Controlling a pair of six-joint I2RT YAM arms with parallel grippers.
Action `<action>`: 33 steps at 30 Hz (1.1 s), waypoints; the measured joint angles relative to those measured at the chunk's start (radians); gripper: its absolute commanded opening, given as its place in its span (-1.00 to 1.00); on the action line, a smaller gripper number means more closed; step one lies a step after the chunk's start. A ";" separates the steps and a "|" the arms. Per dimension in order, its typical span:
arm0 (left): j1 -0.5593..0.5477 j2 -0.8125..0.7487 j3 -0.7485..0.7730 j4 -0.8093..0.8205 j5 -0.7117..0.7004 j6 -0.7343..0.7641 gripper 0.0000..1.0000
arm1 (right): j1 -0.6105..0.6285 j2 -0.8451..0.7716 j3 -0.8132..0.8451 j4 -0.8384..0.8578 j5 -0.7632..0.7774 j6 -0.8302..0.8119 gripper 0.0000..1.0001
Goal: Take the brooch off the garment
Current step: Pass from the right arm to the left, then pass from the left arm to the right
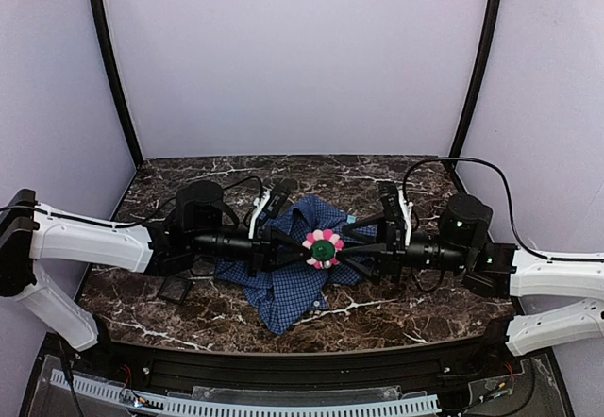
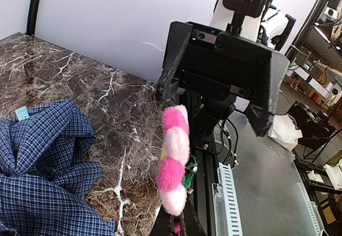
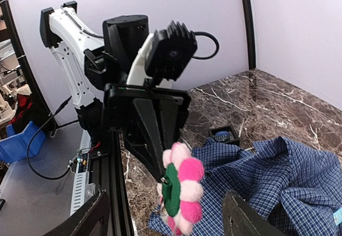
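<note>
The brooch [image 1: 323, 247], a flower of pink and pale petals with a green centre, hangs in the air above the garment [image 1: 283, 290], a crumpled blue checked shirt on the marble table. My left gripper [image 1: 304, 247] is shut on the brooch's edge. In the left wrist view the brooch [image 2: 173, 161] stands on edge, rising out of my shut left gripper [image 2: 179, 226]. My right gripper [image 1: 344, 245] faces it from the other side and is open. In the right wrist view its fingers [image 3: 85, 220] stand wide on either side of the brooch [image 3: 184, 193] without touching it.
A small black square tray [image 1: 176, 290] lies on the table left of the shirt; the right wrist view shows it as a tray [image 3: 224, 134] behind the cloth. The shirt's light-blue tag [image 2: 21, 113] lies on top. A black rail [image 1: 283, 365] runs along the near edge.
</note>
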 measured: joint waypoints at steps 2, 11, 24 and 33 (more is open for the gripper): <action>0.000 -0.004 0.000 -0.009 -0.001 0.000 -0.98 | 0.002 -0.006 -0.011 -0.025 0.034 -0.013 0.41; 0.000 -0.039 0.000 -0.037 -0.043 0.003 -0.98 | 0.029 0.066 -0.014 -0.044 0.092 -0.016 0.41; 0.000 -0.053 0.000 -0.064 -0.086 0.011 -0.98 | 0.068 0.163 -0.014 0.013 0.114 0.020 0.23; 0.000 -0.053 0.000 -0.068 -0.083 0.024 -0.98 | 0.071 0.202 0.016 0.041 0.105 0.041 -0.29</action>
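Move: The brooch is already pinched in the left gripper, its middle about 3 cm to the right of the left hand point, 1 cm ahead and level with it. From the open right gripper, the brooch lies some 5 cm left and 3 cm lower, neither ahead nor back; the left fingertips lie about 8 cm left, 1 cm back and 3 cm lower. The garment is on the table roughly 9 cm left of the right hand, 8 cm ahead and 23 cm below. Bring the open right gripper down about 6 cm, tipping it slightly as it goes, then edge it left some 3 cm so its fingers come in under the brooch's right-hand, lower edge; start closing them late, to a little over half the first gap. Keep the left fingers shut on the brooch, with only a small shift forward, left and up. ##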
